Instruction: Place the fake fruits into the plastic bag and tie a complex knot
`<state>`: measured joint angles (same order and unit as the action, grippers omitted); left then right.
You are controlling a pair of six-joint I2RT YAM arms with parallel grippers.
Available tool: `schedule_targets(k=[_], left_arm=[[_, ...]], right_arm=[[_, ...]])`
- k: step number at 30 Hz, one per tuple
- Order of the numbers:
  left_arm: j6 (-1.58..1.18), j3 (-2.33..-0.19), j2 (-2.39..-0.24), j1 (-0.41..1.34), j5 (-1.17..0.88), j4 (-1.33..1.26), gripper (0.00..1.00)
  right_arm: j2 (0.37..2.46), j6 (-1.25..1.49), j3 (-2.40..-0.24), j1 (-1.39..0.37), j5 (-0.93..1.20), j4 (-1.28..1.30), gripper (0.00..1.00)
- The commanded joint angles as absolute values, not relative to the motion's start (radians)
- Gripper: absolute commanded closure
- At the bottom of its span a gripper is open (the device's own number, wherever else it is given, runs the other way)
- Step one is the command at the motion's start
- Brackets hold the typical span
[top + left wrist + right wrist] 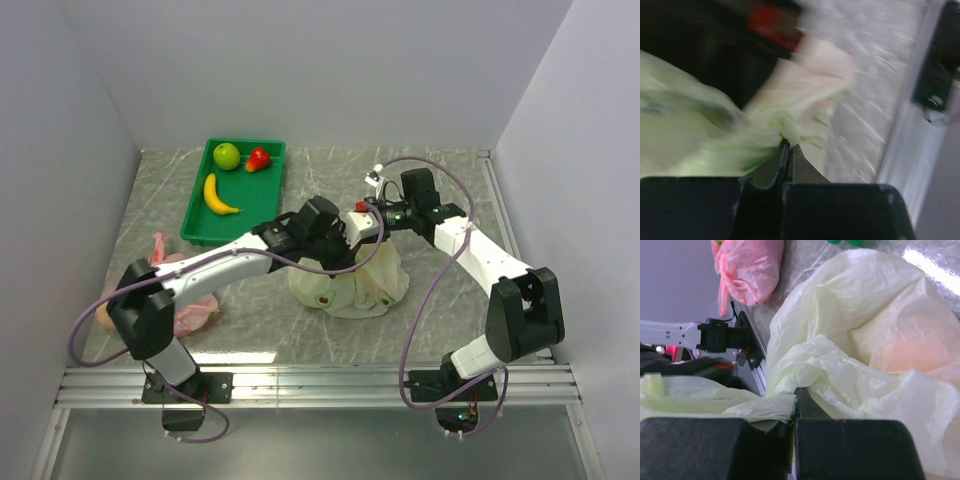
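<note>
The plastic bag [350, 285] sits as a crumpled pale green heap in the middle of the table, with an orange-pink fruit [905, 347] showing through its film. My left gripper [347, 237] is shut on a bunched strip of the bag [700, 135], pinched at the fingertips [788, 147]. Facing it just above the heap, my right gripper [360, 214] is shut on another twisted piece of the bag [865, 300]. A green apple [227, 155], a small red fruit [258, 159] and a yellow banana [218, 196] lie in the green tray [195, 228].
A pink plastic bag [195, 312] lies at the left beside the left arm's base, also visible from the right wrist [747, 265]. White walls close in the table on three sides, and an aluminium rail [320, 380] runs along the near edge.
</note>
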<state>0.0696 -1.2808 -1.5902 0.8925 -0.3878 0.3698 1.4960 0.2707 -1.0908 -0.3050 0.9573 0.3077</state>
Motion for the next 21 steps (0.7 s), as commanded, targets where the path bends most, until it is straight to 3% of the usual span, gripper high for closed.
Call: schedule_targets(k=[1,5,7,9,12,13,14,16,17,21], left_arm=[[-0.107,-1.247,-1.667,0.911,-0.21,0.299,1.0],[-0.126,-1.21,-1.7,0.871,-0.129,0.198,0.99],[-0.123,-1.194,-1.689,0.85,-0.17,0.163,1.0],[-0.117,-1.181,-1.668,0.845,-0.216,0.126,0.99],[-0.094,-1.157,-1.638,0.845,-0.282,0.104,0.99],[-0.089,-1.148,-1.635,0.845,-0.294,0.097,0.99],[-0.083,-1.15,-1.634,0.845,-0.299,0.1,1.0],[-0.072,-1.155,-1.638,0.844,-0.285,0.109,1.0],[-0.068,-1.158,-1.641,0.842,-0.287,0.113,0.99],[-0.061,-1.177,-1.661,0.825,-0.281,0.126,1.0]], right_arm=[[1.454,0.371,-1.106,-0.296,0.923,0.172,1.0],[1.445,0.302,-1.091,-0.287,0.969,0.213,0.99],[1.453,0.238,-1.107,-0.266,1.003,0.299,0.84],[1.453,0.102,-1.121,-0.235,1.011,0.407,0.51],[1.442,-0.128,-1.141,-0.166,0.982,0.533,0.31],[1.439,-0.187,-1.152,-0.155,0.954,0.56,0.3],[1.439,-0.301,-1.155,-0.143,0.95,0.589,0.19],[1.433,-0.394,-1.143,-0.144,0.937,0.638,0.17],[1.431,-0.444,-1.131,-0.161,0.91,0.638,0.09],[1.446,-0.427,-1.075,-0.213,0.798,0.575,0.08]])
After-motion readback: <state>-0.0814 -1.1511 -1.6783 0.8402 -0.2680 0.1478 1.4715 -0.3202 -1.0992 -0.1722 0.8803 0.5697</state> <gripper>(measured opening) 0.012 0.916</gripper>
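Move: Both hands are shut on twisted film of the plastic bag. The bag's fruit-filled body lies about 13 cm below the left hand, 2 cm back and 3 cm to its right; from the right hand it is some 8 cm back, 4 cm left and 15 cm down. The green tray with the banana stands some 26 cm ahead and 28 cm left of the left hand. Left sinks and reaches forward, still pinching film; right opens wide, releases its end, withdraws about 7 cm rightward, sinking. ##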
